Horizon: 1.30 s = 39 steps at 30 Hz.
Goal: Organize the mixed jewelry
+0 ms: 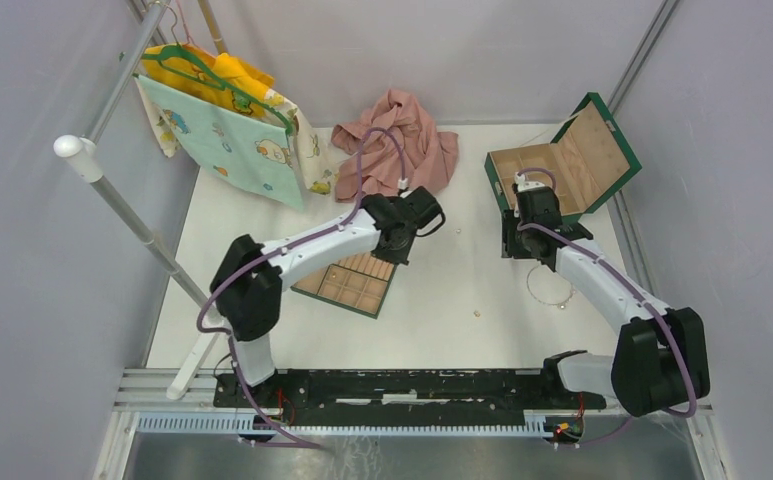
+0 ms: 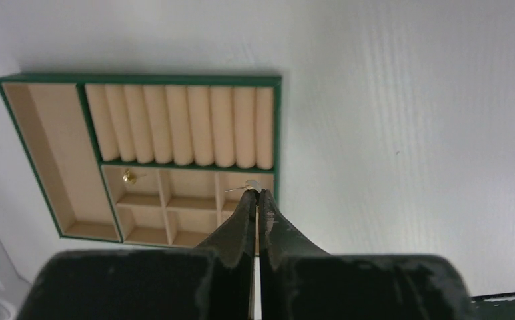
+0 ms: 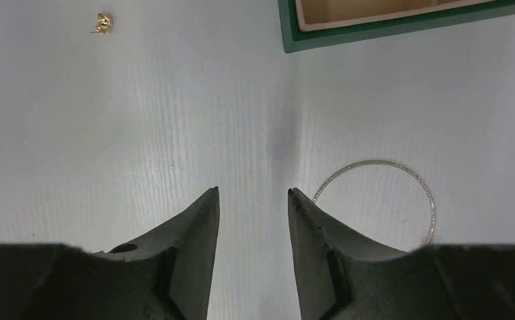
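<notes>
My left gripper (image 2: pixel 259 193) is shut on a tiny pale earring stud (image 2: pixel 254 186), whose thin pin sticks out to the left. It hangs above the right small compartments of the tan tray (image 2: pixel 278 127). One gold piece (image 2: pixel 129 177) lies in a small compartment of that tray. From above, the left gripper (image 1: pixel 399 250) is over the tray's (image 1: pixel 334 290) far corner. My right gripper (image 3: pixel 253 193) is open and empty above the white table. The thin silvery wire loop (image 3: pixel 374 161) lies just to its right. A loose gold piece (image 3: pixel 103 23) lies mid-table.
The open green box (image 1: pixel 562 165) stands at the back right, its corner (image 3: pixel 388 23) just beyond the right gripper. A pink cloth (image 1: pixel 402 140) lies at the back centre. Clothes on a hanger (image 1: pixel 227 120) hang from a rack at the left. A small bead (image 1: pixel 478 312) lies mid-table.
</notes>
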{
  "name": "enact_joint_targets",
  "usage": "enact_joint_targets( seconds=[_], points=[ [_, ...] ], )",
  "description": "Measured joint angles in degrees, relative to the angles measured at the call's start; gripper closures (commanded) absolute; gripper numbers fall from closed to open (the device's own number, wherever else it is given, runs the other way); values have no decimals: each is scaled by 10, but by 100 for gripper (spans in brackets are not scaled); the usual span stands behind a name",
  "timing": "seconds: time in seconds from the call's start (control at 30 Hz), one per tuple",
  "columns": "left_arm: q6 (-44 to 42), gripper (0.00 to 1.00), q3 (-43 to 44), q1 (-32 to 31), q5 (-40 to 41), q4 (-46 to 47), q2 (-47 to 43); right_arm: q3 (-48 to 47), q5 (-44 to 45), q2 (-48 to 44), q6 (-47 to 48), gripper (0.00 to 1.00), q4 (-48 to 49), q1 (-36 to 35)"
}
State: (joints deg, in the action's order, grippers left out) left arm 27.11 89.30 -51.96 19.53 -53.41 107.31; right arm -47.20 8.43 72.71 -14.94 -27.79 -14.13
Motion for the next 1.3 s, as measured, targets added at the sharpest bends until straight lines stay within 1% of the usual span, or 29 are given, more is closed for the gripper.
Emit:
enact_joint_targets(
  seconds=[0.13,0.37,0.53,0.6,0.67,0.7,0.9,1.03,1.17,1.3],
  points=[
    [17,98,-74,29,0,-5,-57,-7,-10,15,0,52,4,0],
    [39,98,-180,113,0,9,-87,-22,-23,33,0,52,9,0],
    [39,98,-208,137,0,18,-88,-28,-24,35,0,52,12,0],
    [39,91,-208,140,0,26,-88,-29,-25,35,0,52,12,0],
    [39,77,-208,141,0,31,-88,-29,-24,35,0,52,12,0],
    [40,74,-208,141,0,32,-88,-30,-24,35,0,52,12,0],
    [48,65,-208,141,1,39,-88,-30,-24,35,0,52,12,0],
    [48,64,-207,141,2,39,-88,-30,-24,36,1,52,12,0],
    [47,53,-189,138,2,35,-88,-34,-24,37,1,52,12,0],
    [40,45,-126,113,-2,33,-85,-36,-24,41,2,52,12,0]
  ],
)
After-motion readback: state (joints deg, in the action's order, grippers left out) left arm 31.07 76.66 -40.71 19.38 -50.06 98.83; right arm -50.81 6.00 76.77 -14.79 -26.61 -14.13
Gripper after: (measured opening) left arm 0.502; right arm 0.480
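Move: The left hand holds a small earring; the tray's small cell where an earring already lies is about 13 cm to its left, 1 cm back and 8 cm below. Beside it are the empty middle cell, some 8 cm left and 1 cm back, the ring rolls, about 6 cm left and 3 cm ahead, and the wide section, 16 cm left and 2 cm ahead. From the right hand the earring's cell lies roughly 37 cm left, 2 cm back and 7 cm down. Still pinching the earring, the left hand sweeps about 12 cm left over the tray while sinking some 5 cm and turning roughly 20 degrees counter-clockwise, stops above the small cell with the first earring, and opens its fingers there to let go. It then rises nearly 4 cm and swings back right about 4 cm, opening on to half wide, while the empty right hand edges some 2 cm forward and slightly left, half open. ##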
